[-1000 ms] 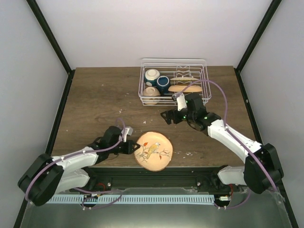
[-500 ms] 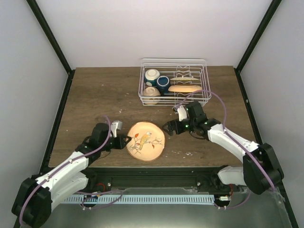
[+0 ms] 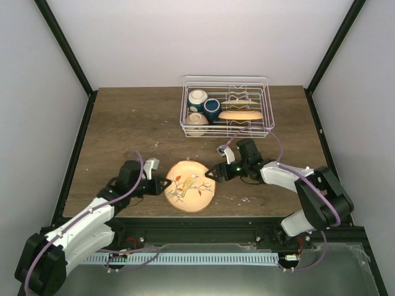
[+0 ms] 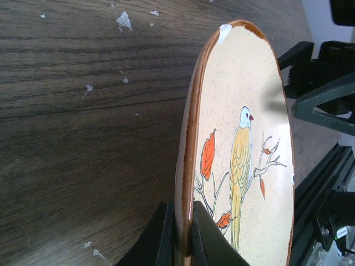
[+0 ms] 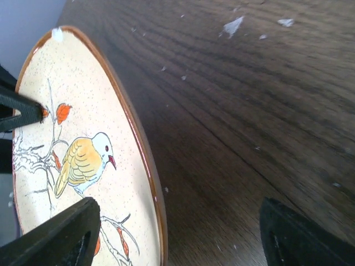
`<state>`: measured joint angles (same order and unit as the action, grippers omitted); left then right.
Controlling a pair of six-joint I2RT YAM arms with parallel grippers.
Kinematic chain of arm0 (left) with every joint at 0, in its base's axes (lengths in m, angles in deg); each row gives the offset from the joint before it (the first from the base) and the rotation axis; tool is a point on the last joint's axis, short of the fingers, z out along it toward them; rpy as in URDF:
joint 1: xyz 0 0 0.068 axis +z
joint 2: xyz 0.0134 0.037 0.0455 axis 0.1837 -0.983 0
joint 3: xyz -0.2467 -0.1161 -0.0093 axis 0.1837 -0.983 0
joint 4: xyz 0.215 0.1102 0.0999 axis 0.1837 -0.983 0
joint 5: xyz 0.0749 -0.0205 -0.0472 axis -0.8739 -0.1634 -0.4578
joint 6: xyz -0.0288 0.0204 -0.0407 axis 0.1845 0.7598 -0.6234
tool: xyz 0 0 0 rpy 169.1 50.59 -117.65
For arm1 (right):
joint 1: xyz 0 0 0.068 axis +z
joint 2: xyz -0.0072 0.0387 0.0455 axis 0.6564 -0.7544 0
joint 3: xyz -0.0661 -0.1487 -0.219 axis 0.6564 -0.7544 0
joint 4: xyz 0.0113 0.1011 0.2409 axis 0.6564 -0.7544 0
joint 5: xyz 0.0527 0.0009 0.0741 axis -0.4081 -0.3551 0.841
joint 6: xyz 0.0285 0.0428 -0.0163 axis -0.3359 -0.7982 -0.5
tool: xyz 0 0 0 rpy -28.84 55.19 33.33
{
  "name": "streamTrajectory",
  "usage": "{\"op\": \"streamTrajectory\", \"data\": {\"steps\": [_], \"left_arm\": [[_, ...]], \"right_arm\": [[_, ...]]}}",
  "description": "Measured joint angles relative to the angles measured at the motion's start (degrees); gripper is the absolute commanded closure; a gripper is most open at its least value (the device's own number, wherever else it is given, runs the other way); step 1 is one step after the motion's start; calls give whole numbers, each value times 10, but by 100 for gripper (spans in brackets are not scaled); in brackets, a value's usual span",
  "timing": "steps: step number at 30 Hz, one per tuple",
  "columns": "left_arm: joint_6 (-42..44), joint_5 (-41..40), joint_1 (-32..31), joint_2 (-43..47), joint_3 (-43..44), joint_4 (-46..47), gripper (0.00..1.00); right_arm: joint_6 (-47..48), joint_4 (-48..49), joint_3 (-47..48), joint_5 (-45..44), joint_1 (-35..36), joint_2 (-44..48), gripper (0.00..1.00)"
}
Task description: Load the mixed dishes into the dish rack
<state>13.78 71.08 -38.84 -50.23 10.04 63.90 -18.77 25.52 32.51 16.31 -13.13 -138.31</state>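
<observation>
A cream plate (image 3: 190, 186) with a brown rim and a painted bird is held tilted near the table's front, my left gripper (image 3: 165, 185) shut on its left rim. In the left wrist view the gripper (image 4: 183, 213) pinches the plate (image 4: 244, 138) edge. My right gripper (image 3: 213, 174) stands open at the plate's right rim (image 5: 72, 144); one finger (image 5: 61, 238) is over the face, the other (image 5: 299, 238) over the wood. The white wire dish rack (image 3: 266, 105) holds two cream bowls (image 3: 197, 98) (image 3: 197, 120), a dark blue cup (image 3: 212, 108) and an orange plate (image 3: 241, 115).
The brown wooden table (image 3: 123, 129) carries scattered white specks. Black frame posts rise at both sides, and a black rail runs along the near edge below the plate.
The left arm carried the bird plate left and away from the front edge. The right gripper dropped from beside the rack to the plate's right rim, its jaws narrowing a little.
</observation>
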Motion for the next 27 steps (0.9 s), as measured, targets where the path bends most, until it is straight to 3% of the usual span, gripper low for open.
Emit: {"op": "streamTrajectory", "data": {"steps": [15, 18, 22, 27], "left_arm": [[-2, 14, 0, -4, 0, 28, 100], [-2, 18, 1, -6, 0, 31, 100], [-2, 22, 2, -7, 0, 33, 100], [23, 24, 5, -7, -1, 35, 95]], "right_arm": [[-11, 94, 8, 144, 50, -82, 47], [-12, 96, 12, 152, 53, -90, 57], [-9, 88, 14, 148, 51, -93, 80], [-23, 66, 18, 179, 42, -94, 93]]}}
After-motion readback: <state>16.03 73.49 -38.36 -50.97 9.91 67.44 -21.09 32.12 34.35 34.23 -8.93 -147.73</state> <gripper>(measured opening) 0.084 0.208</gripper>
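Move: The plate is already held up by its left rim in the left gripper; its middle lies about 9 cm to that hand's right, 1 cm ahead and 3 cm lower. From the open right hand the plate's middle is some 11 cm left, 4 cm back and 3 cm lower. The left gripper is about 20 cm to the right hand's left and 5 cm back. The dish rack's middle stands roughly 30 cm ahead of the right hand, 4 cm to its right. Keep the left gripper shut on the plate's left rim and hold it nearly still. Bring the right gripper left and back about 6 cm in all, onto the plate's right rim, turning it some 15 degrees counter-clockwise and letting its fingertips rise a little. Straddle the rim, one finger over the painted face and one behind, then close to pinch it. ##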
